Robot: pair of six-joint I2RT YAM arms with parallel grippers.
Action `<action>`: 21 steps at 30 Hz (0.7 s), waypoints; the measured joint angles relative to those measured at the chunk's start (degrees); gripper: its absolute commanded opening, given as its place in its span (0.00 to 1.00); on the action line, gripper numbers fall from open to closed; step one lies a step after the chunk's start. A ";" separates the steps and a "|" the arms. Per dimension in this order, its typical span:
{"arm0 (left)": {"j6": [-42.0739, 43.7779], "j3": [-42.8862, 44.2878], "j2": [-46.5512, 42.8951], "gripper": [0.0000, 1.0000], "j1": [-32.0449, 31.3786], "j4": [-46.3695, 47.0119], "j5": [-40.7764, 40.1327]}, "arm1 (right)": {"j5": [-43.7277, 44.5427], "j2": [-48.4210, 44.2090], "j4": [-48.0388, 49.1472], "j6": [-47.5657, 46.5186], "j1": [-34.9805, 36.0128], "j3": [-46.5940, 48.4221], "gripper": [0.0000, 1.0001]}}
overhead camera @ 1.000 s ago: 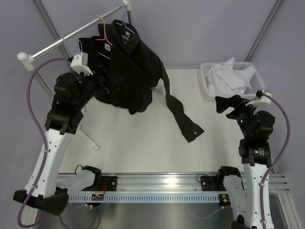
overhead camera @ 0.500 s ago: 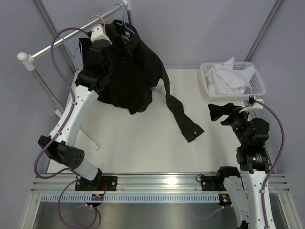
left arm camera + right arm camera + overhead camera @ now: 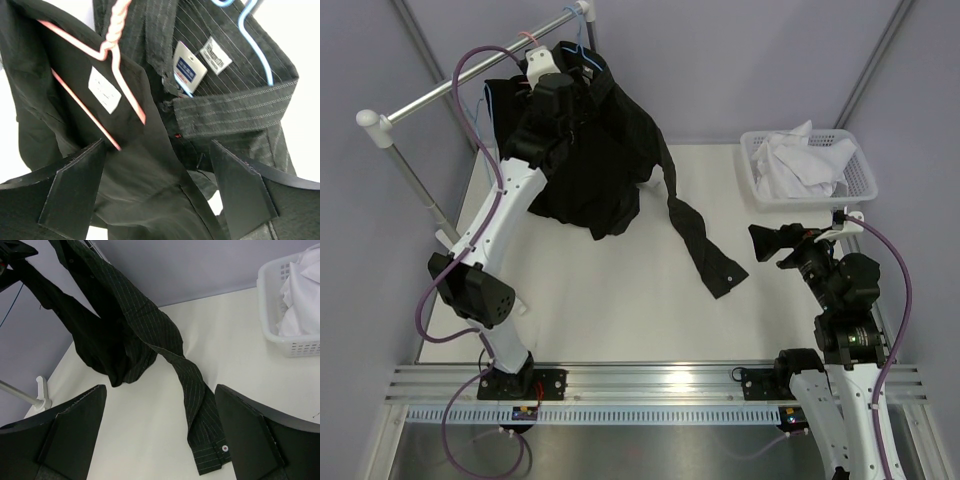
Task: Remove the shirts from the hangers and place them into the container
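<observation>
Two black shirts [image 3: 595,160] hang on the rail: a plain one [image 3: 140,170] on a pink hanger [image 3: 112,30] and a pinstriped one [image 3: 235,107] on a light blue hanger [image 3: 255,45]. My left gripper [image 3: 575,105] is up at their collars, open, with the plain shirt's front panel lying between its spread fingers [image 3: 70,195]. The pinstriped sleeve [image 3: 195,390] trails onto the table. My right gripper [image 3: 765,243] hovers open to the right of that sleeve's cuff, nothing in it. A white shirt [image 3: 800,165] fills the white basket [image 3: 865,175].
The silver rail [image 3: 450,90] runs diagonally across the back left, and its stand's foot [image 3: 42,390] rests on the table's left side. A second light blue hanger [image 3: 485,95] hangs on the rail left of the shirts. The basket [image 3: 272,305] sits at the back right corner.
My left arm has swung up from beside the shirts' left side to their collars, and its jaws have narrowed slightly. My right gripper has crept left and a little lower, toward the sleeve.
</observation>
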 measured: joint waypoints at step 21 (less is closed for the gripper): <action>3.45 1.22 1.18 0.00 0.85 -0.24 -1.55 | 1.88 -1.77 -0.70 -0.57 0.96 -0.81 1.00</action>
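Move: Hardly 1 cm ahead of the left hand, level with the fingers, the front fold of the plain black shirt hangs between the open pads. The pink hanger's middle is about 5 cm to the left, 3 cm ahead and 7 cm higher; the striped shirt's collar sits some 7 cm right, 6 cm ahead and 5 cm up. From the right hand, the fold is roughly 38 cm left, 27 cm ahead and 8 cm up. Closing from nearly wide open to almost shut, the left fingers pinch the black shirt's front fold just below the lower end of the pink hanger's arm. The hand otherwise all but stays in place, easing only about 1 cm left and less than that forward into the cloth, with a slight roll of some 5 degrees that lifts its left side. ##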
